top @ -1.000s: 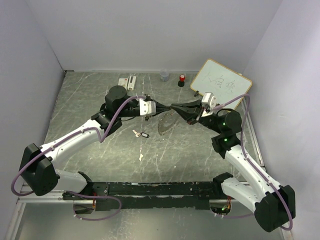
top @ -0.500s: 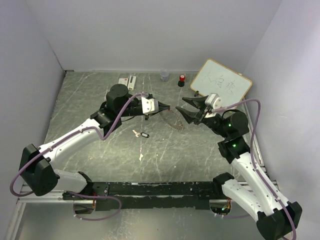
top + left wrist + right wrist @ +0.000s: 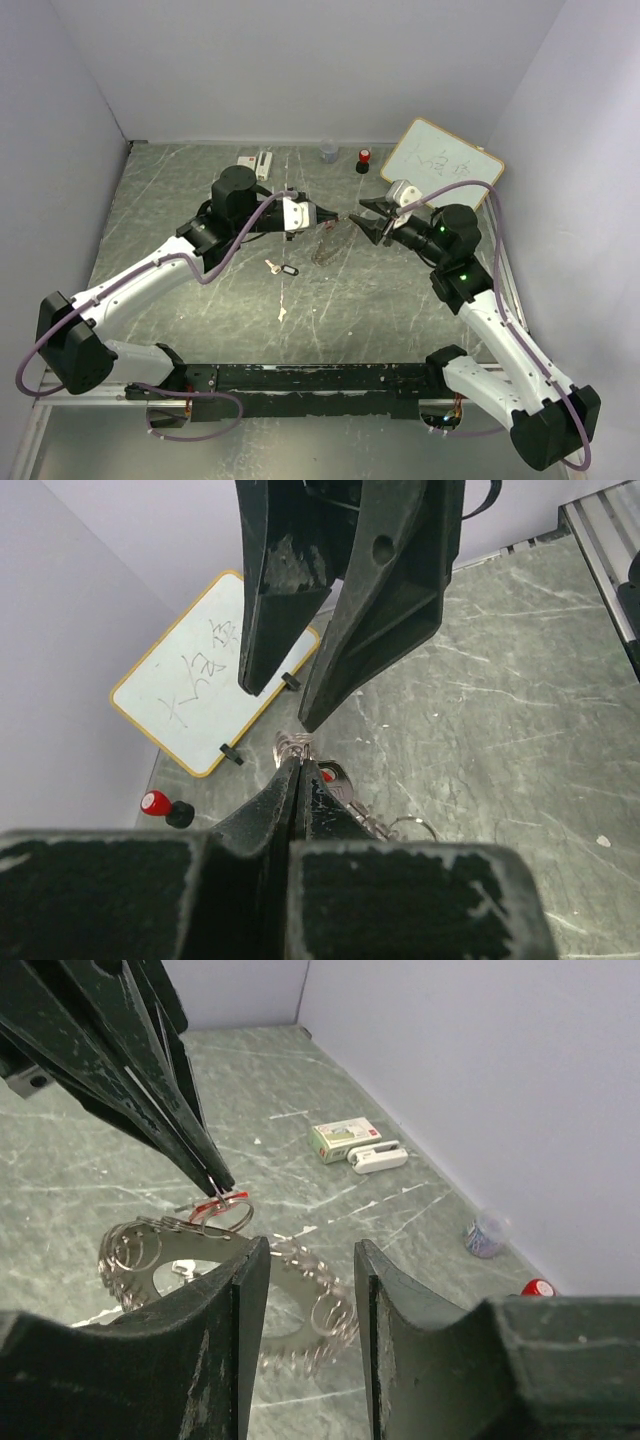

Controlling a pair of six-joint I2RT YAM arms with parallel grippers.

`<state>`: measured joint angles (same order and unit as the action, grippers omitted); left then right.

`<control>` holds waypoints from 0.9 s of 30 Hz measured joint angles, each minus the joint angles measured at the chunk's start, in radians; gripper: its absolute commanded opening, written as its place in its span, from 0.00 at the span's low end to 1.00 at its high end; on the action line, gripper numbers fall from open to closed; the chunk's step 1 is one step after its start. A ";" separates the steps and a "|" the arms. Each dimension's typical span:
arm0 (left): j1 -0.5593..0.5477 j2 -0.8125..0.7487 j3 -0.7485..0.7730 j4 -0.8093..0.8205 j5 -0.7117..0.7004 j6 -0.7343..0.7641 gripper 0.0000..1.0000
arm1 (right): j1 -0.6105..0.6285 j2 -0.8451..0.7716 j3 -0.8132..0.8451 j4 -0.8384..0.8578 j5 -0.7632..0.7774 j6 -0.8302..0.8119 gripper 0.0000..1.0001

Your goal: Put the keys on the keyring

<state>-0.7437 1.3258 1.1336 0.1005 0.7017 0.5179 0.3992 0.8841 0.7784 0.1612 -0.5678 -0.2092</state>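
Note:
My left gripper (image 3: 334, 216) is shut on the keyring (image 3: 326, 245), a thin toothed metal ring that hangs tilted below its tip, above the table. In the left wrist view the shut fingertips (image 3: 298, 764) pinch a small coil, with the red-headed key (image 3: 336, 778) right beside them. My right gripper (image 3: 361, 220) stands open just right of the ring, holding nothing. In the right wrist view its jaws (image 3: 308, 1252) frame the keyring (image 3: 300, 1310), apart from it. The black-tagged key (image 3: 284, 268) lies on the table.
A whiteboard (image 3: 442, 165) leans at the back right. A red-topped black cylinder (image 3: 364, 160), a small cup (image 3: 328, 151) and a stapler with a box (image 3: 256, 162) sit along the back wall. A small pale piece (image 3: 283, 314) lies nearer the arms' bases.
My right gripper let go of the keyring, opened and pulled back right, then came closer again with narrower jaws. The keyring now hangs from the left gripper alone.

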 measured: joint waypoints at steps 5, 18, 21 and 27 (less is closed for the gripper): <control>0.002 0.000 0.026 -0.055 0.038 0.043 0.07 | 0.000 0.010 -0.005 -0.011 -0.024 -0.039 0.37; 0.108 0.028 0.212 -0.362 0.324 0.220 0.07 | 0.000 -0.009 -0.040 -0.010 -0.259 -0.174 0.39; 0.129 0.064 0.282 -0.471 0.383 0.285 0.07 | 0.000 -0.020 -0.040 -0.010 -0.314 -0.193 0.39; 0.134 0.124 0.335 -0.628 0.443 0.384 0.07 | 0.000 -0.012 -0.032 -0.020 -0.390 -0.203 0.38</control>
<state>-0.6102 1.4494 1.4685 -0.5278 1.1442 0.9020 0.3992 0.8722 0.7460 0.1413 -0.9581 -0.4122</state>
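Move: The keyring hangs from the left fingertips, its middle about 4 cm below them, 2 cm back and 1 cm to the left. From the right hand, whose open fingers hold nothing, that middle lies some 6 cm left, 4 cm back and 3 cm lower. The red key at the left fingertips is 6 cm left of the right hand, 2 cm back and level in height; the black fob lies on the table about 17 cm left, 1 cm back and 30 cm down. With its fingers staying a little under half open, the right hand swings about 5.5 cm back and 2.5 cm left, sinking slightly, and turns some 20 degrees counter-clockwise until it points almost straight at the red key and keyring hanging from the other gripper. The left hand keeps its pinch on them and draws about 2.5 cm back and as far left, lifting some 2.5 cm before dipping most of the way down again, while it turns about 20 degrees clockwise. ##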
